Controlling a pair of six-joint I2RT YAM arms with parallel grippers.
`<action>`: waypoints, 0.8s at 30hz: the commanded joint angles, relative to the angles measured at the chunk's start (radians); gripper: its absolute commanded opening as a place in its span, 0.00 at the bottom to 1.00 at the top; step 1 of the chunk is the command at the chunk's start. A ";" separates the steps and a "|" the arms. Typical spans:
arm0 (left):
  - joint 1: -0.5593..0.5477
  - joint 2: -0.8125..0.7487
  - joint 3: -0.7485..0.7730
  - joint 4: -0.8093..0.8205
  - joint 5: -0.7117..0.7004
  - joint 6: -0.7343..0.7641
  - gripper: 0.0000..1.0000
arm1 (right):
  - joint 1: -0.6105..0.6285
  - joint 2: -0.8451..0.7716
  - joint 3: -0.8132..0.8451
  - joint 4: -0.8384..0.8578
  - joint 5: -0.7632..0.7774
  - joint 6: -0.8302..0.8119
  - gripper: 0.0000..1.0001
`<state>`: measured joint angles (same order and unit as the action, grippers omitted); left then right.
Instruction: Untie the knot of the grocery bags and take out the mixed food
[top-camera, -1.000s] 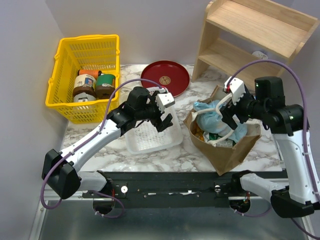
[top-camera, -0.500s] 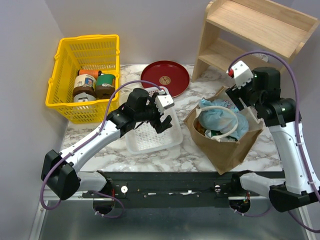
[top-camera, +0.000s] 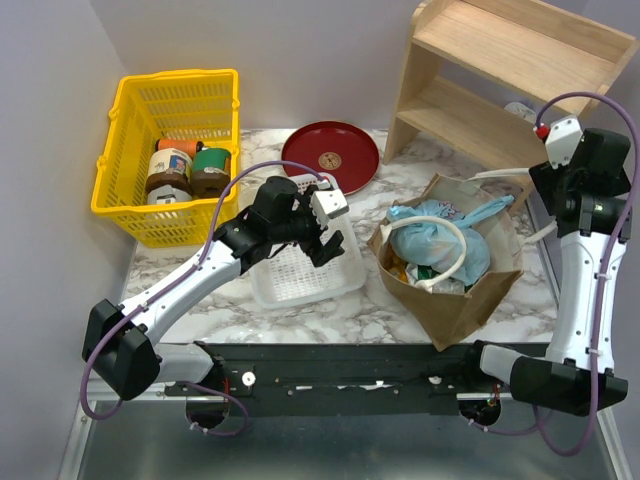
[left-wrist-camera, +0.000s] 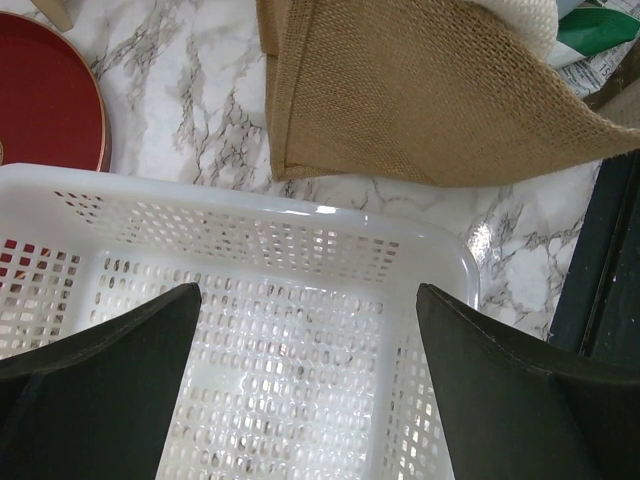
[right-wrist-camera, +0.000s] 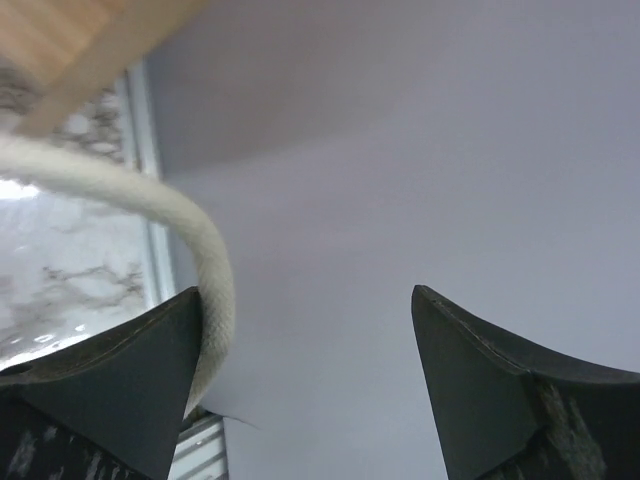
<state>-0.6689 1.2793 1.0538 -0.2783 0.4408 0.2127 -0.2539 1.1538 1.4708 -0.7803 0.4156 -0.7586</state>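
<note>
The brown burlap bag (top-camera: 450, 300) stands open at the right of the table, its woven side (left-wrist-camera: 420, 90) also in the left wrist view. Inside it lies the knotted light-blue plastic bag (top-camera: 425, 240), with a green packet (top-camera: 432, 273) partly showing under it. One white rope handle (top-camera: 455, 255) rests on the blue bag. The other rope handle (top-camera: 500, 175) runs taut to my right gripper (top-camera: 540, 200), raised by the shelf. There the rope (right-wrist-camera: 120, 190) hooks over one finger of the open right gripper (right-wrist-camera: 305, 292). My left gripper (top-camera: 325, 240) (left-wrist-camera: 308, 290) hangs open and holds nothing over the white basket (left-wrist-camera: 300, 240).
A yellow basket (top-camera: 130, 200) with labelled jars stands at the back left. A red plate (top-camera: 330, 150) lies behind the white basket (top-camera: 340, 280). A wooden shelf (top-camera: 500, 60) rises at the back right, close to the right arm. The grey wall fills the right wrist view.
My right arm swung up and to the right, away from the bag's mouth, drawing one rope handle taut. The left arm has stayed where it was.
</note>
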 joint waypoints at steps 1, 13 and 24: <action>-0.001 -0.028 0.003 -0.015 -0.007 0.020 0.99 | -0.010 -0.011 0.184 -0.296 -0.347 0.063 0.92; -0.001 -0.018 0.032 -0.048 -0.013 0.022 0.99 | -0.005 -0.072 0.089 -0.496 -1.007 0.120 0.89; -0.001 -0.014 0.069 -0.116 -0.019 0.050 0.99 | 0.015 0.219 0.048 -0.482 -1.328 0.312 0.69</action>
<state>-0.6689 1.2701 1.0882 -0.3473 0.4381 0.2405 -0.2436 1.2793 1.5101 -1.2472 -0.7410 -0.5217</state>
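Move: The right hand hangs high over the table's right edge. The blue bag's knotted ear lies about 18 cm to its left, 3 cm ahead and 12 cm below. The paper bag's far handle loops out to this hand, some 5 cm left and 6 cm lower. The near handle arches over the blue bag, about 24 cm left, 4 cm back and 12 cm below. From the left hand, the ear is roughly 34 cm right and 7 cm ahead, at about its height. Leftward some 20 cm, back over the open paper bag, the right hand rises slightly and eases back at first, then drops to end about 8 cm lower, just above the blue bag's knot and ear. On the way it leaves the far handle and rolls and swings its fingers from forward-right to forward-left and steeper down, closing them partway. ##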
